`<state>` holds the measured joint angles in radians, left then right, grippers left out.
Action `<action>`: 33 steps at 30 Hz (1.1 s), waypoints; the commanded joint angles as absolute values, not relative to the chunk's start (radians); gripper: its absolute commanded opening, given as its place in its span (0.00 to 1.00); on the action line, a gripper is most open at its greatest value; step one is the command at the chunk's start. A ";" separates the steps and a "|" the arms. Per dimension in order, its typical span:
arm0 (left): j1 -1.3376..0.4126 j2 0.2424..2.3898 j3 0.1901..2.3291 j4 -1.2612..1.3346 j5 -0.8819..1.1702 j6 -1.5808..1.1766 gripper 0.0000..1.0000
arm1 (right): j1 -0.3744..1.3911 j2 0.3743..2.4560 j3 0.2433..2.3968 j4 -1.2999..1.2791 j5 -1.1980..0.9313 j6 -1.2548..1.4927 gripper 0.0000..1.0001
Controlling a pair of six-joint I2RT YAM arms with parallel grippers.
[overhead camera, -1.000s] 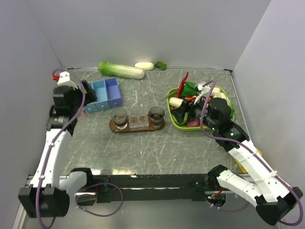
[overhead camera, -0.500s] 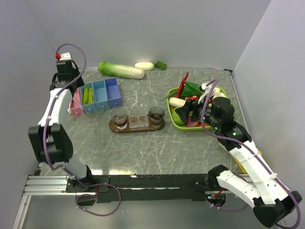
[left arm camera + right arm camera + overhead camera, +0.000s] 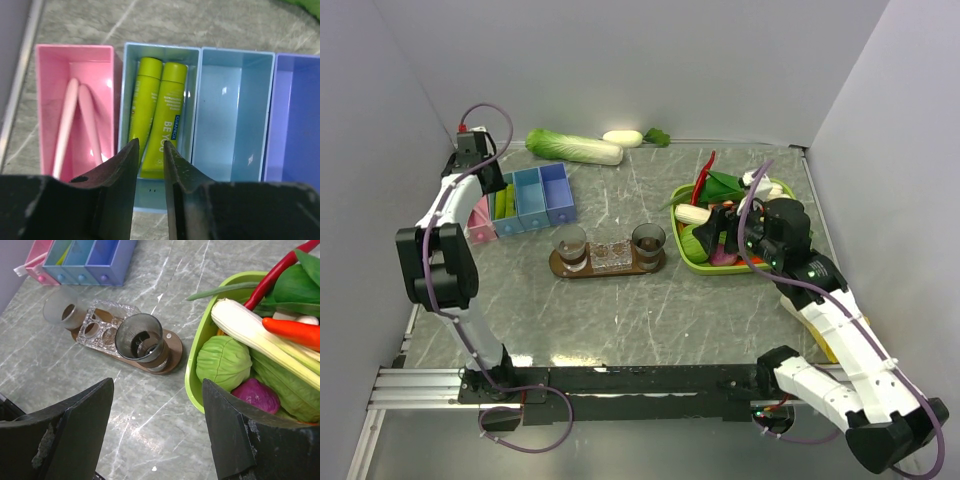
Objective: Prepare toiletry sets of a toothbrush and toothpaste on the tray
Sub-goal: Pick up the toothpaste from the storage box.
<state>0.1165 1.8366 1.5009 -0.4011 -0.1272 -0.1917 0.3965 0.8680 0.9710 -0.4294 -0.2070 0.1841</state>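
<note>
In the left wrist view two light-green toothpaste tubes (image 3: pixel 159 112) lie side by side in a pale blue compartment of the blue box (image 3: pixel 230 115). Two toothbrushes (image 3: pixel 67 125) lie in its pink compartment. My left gripper (image 3: pixel 150 150) hovers over the near ends of the tubes. Its jaws stand a narrow gap apart, with nothing between them. The brown oval tray (image 3: pixel 607 262) lies mid-table with two dark tumblers (image 3: pixel 648 240) and a clear holder (image 3: pixel 610 253) on it. My right gripper (image 3: pixel 157 415) hangs wide open over the left edge of the basket.
A lime-green basket (image 3: pixel 197 355) full of vegetables stands right of the tray. A napa cabbage (image 3: pixel 575 147) and a white radish (image 3: pixel 622 138) lie along the back wall. The blue box (image 3: pixel 535 195) sits at the far left, close to the side wall.
My left arm has come down lower above the blue box and its jaws have narrowed a lot. The right gripper has edged slightly toward the basket.
</note>
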 commanded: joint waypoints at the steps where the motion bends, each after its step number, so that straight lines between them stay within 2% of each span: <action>1: 0.127 1.890 1.555 -0.390 -0.049 -0.187 0.30 | 0.385 0.876 1.019 -0.416 -0.227 0.173 0.79; 13: 0.133 1.974 1.557 -0.393 0.003 -0.192 0.29 | 0.374 0.851 0.979 -0.403 -0.238 0.195 0.79; 33: 0.133 2.074 1.562 -0.393 -0.035 -0.189 0.36 | 0.365 0.815 0.925 -0.385 -0.238 0.224 0.79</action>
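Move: The right-hand one of the two green toothpaste tubes lies about 12 cm below the left hand, some 2 cm ahead and 1 cm to its right. Its twin is 3 cm ahead and 2 cm to the left of the hand. The pink toothbrushes are roughly 8 cm left and 1 cm back, and the empty light-blue compartment is about 8 cm right and 4 cm ahead. From the right hand, the right-hand tube is some 53 cm left, 23 cm ahead and 25 cm below. Down to the right-hand toothpaste tube in its compartment sinks the left hand, about 9.5 cm nearly straight down, quicker at first and then slower, its fingers tipping some 10 degrees steeper. They stay about a third open, ending low over the near half of that tube; whether they touch it can't be seen. ##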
